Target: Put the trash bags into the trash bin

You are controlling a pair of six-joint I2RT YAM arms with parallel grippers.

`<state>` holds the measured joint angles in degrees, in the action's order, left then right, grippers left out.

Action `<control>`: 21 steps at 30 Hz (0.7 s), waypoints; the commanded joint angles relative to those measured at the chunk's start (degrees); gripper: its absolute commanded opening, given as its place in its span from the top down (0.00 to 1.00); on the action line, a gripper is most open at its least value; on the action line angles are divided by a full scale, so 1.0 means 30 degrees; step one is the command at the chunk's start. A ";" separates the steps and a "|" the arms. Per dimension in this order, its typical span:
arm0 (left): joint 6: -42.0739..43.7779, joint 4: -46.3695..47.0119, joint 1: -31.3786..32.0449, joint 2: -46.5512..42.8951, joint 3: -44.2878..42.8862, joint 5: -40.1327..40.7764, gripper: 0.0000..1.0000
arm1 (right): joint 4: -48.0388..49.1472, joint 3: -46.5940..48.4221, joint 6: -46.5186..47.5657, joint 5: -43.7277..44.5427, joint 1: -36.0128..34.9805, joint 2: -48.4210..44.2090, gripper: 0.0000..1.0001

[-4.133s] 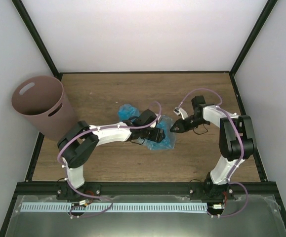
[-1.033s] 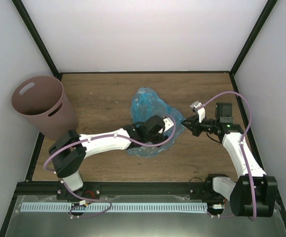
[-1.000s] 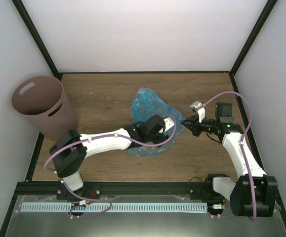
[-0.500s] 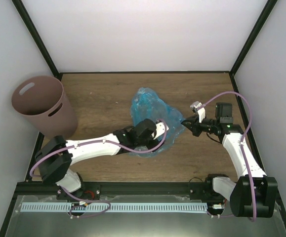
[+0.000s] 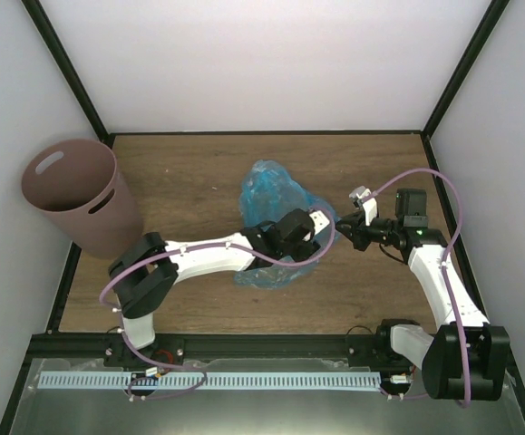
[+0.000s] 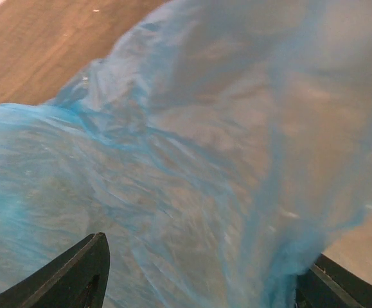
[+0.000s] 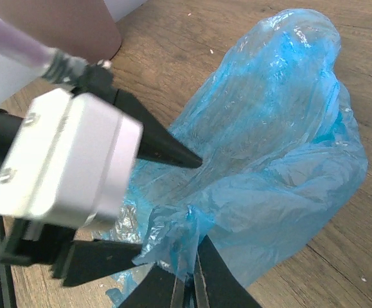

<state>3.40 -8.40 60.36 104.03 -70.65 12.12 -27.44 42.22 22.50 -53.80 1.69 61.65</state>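
The light-blue trash bag (image 5: pixel 274 201) lies spread and puffed up on the wooden table's middle. It fills the left wrist view (image 6: pixel 192 160). My right gripper (image 5: pixel 341 226) is shut on a bunched edge of the bag (image 7: pixel 179 240) at its right side, its fingers (image 7: pixel 214 282) pressed together. My left gripper (image 5: pixel 322 233) is open just beside it, its two black fingers (image 6: pixel 83 276) wide apart with bag film between them. It also shows in the right wrist view (image 7: pixel 171 208). The mauve-brown trash bin (image 5: pixel 73 195) stands upright at the far left, apart from both grippers.
Black frame posts and white walls enclose the table (image 5: pixel 189 172). The bin's side (image 7: pixel 63 25) shows at the top left of the right wrist view. A metal rail (image 5: pixel 244 381) runs along the near edge by the arm bases.
My left gripper pulled back left half a second ago and has now moved right again, up to the right gripper. The right gripper holds the bag edge in the same place.
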 commanded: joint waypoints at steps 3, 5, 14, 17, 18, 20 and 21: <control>-0.1819 0.1247 -0.0454 0.1238 -0.0528 0.6147 0.28 | -0.0095 0.0203 0.0282 -0.0200 0.0021 -0.0130 0.99; -0.2912 0.1309 -0.1098 0.1321 -0.0196 0.7632 0.27 | -0.0069 0.0280 -0.0031 -0.0041 0.0063 -0.0220 0.99; -0.5057 0.1302 -0.5220 -0.3579 0.5202 0.7172 0.25 | 0.0447 0.0190 -0.0466 0.0928 0.0490 -0.0225 0.99; -0.5066 0.0573 -0.5435 -0.5017 0.6089 0.7093 0.25 | 0.0515 0.0181 -0.0474 0.1068 0.0490 -0.0093 0.99; -0.5177 0.0274 -0.5433 -0.5418 0.6192 0.6756 0.25 | 0.0506 0.0168 -0.0463 0.1056 0.0490 -0.0088 0.99; -0.5522 -0.0277 -0.5441 -0.6238 0.6269 0.5523 0.25 | 0.0483 0.0121 -0.0414 0.0978 0.0488 -0.0097 0.99; -0.5571 -0.0374 -0.5408 -0.6761 0.6336 0.4509 0.25 | 0.0491 0.0094 -0.0404 0.0920 0.0490 -0.0100 0.99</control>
<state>-11.07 -7.22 43.88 88.16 -52.53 31.53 -26.81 42.22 21.56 -51.35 2.46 61.34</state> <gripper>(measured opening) 0.746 0.007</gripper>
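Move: The trash bag spreads to the open left gripper's left, its middle about 9 cm left, 4 cm ahead and some 8 cm below, with film already caught over the gripper's right finger. The pinched corner stands roughly 4 cm ahead, 4 cm right and slightly above. The trash bin is about 53 cm left and 9 cm ahead. From the right gripper, the bag's middle lies some 13 cm left and 11 cm below. Swing the left gripper about 20 cm to the left and 8 cm forward, going forward first and then sweeping left towards the trash bin, away from the right gripper. Turn it some 40 degrees counter-clockwise and leave its fingers wide open, so that the right finger keeps the film hooked and draws it along. Keep the right gripper shut on its corner, almost in place. ##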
